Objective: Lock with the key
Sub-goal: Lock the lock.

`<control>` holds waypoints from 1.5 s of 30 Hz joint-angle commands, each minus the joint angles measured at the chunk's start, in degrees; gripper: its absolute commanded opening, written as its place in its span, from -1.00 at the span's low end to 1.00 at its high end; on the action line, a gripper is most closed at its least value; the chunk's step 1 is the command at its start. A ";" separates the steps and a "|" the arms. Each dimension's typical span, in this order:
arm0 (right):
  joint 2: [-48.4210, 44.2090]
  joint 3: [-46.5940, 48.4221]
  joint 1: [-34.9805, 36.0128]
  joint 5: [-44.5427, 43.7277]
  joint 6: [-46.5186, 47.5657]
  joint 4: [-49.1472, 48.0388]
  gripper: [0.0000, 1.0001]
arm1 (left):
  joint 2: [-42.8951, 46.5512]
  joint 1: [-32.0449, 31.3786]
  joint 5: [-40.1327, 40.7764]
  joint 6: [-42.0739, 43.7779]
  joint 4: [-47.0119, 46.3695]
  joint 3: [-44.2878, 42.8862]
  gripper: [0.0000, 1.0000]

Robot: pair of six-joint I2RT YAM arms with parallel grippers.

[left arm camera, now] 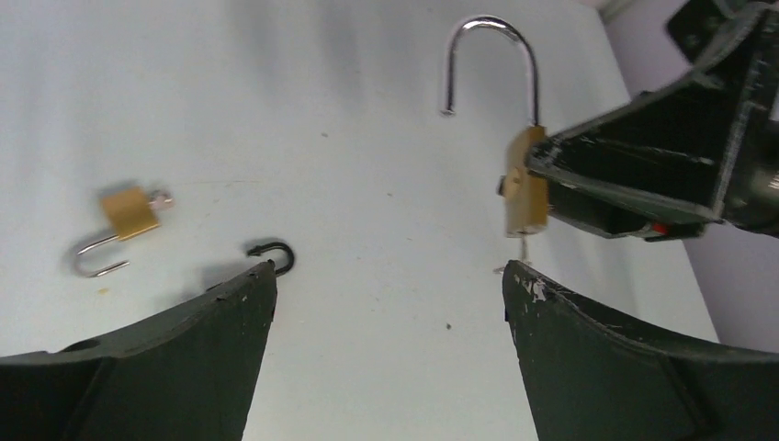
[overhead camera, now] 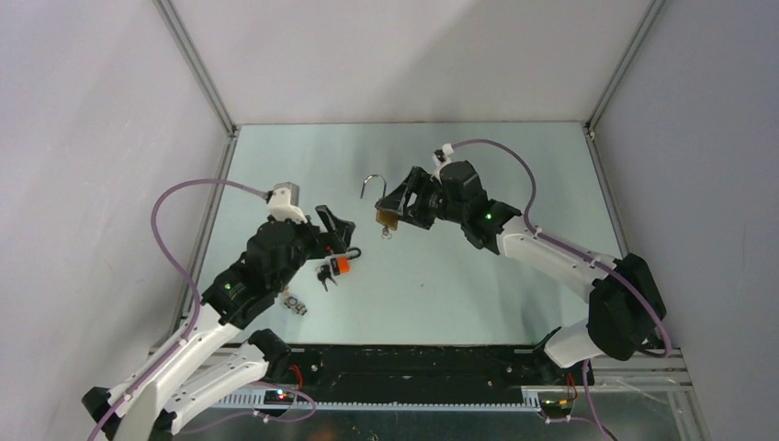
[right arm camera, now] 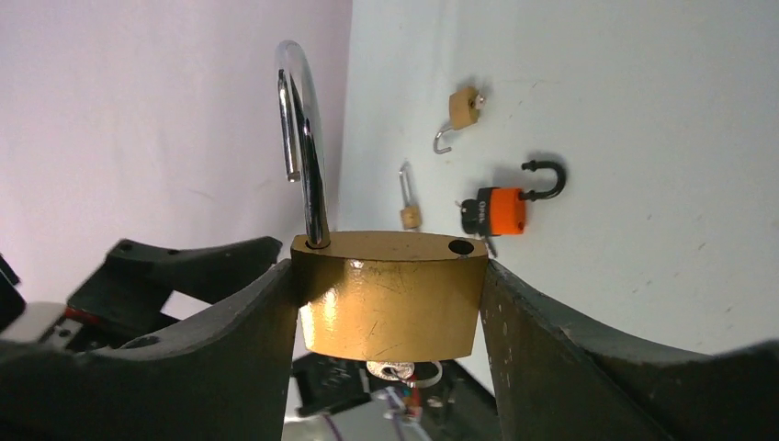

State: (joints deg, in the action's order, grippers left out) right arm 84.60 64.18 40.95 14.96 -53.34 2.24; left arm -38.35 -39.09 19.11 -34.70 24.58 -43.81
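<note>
A large brass padlock [right arm camera: 390,294] is clamped by its sides between my right gripper's [right arm camera: 390,287] fingers, held above the table. Its steel shackle [right arm camera: 303,138] stands swung open, with the empty hole showing on top. A silver key [right arm camera: 400,370] on a ring sticks out of the underside. In the top view the padlock [overhead camera: 384,219] hangs mid-table at the right gripper [overhead camera: 390,213]. My left gripper [overhead camera: 338,234] is just left of it, open and empty. In the left wrist view the padlock [left arm camera: 526,188] and key [left arm camera: 522,253] sit just beyond my right fingertip [left arm camera: 524,280].
An orange padlock [overhead camera: 342,265] with a black shackle and black keys [overhead camera: 324,276] lies under the left arm. A small brass padlock [left arm camera: 129,216] lies further left on the table. Another small padlock [right arm camera: 409,211] shows in the right wrist view. Grey walls enclose the table.
</note>
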 commanded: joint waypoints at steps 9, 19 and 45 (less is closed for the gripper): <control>-11.04 -7.60 5.25 -14.67 -33.51 -11.92 0.00 | -1.52 -0.30 -19.97 4.57 -22.85 2.79 0.90; -14.52 -9.76 7.31 -18.46 -41.65 -11.44 -0.02 | -6.91 -5.26 -18.57 8.87 -27.49 2.54 0.86; -17.36 -9.80 9.41 -22.64 -45.35 -5.74 -0.16 | -15.49 -10.64 -4.86 9.94 -37.77 5.12 0.14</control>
State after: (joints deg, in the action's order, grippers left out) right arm 70.26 53.25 50.06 -5.45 -96.64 1.96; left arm -53.28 -49.50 12.10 -24.03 -9.82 -38.98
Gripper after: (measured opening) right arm 0.690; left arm 0.572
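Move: Out to the left hand's right, about 11 cm away and some 5 cm farther ahead at roughly the same height, is the brass padlock, already held between the right hand's pads. Some 22 cm below the left hand, the orange padlock lies about 2 cm ahead and level sideways, its keys 3 cm to the left and 1 cm back, and the small padlock 9 cm ahead and 6 cm left. Swinging right by about 11 cm, the open left gripper arcs up and partly back down towards the brass padlock, turning some 20 degrees clockwise and tipping its fingers up, then narrows to a bit over half open with its right finger against the padlock's lower body. The right hand keeps its grip, drawing about 4 cm back and 4 cm up while turning the padlock. ##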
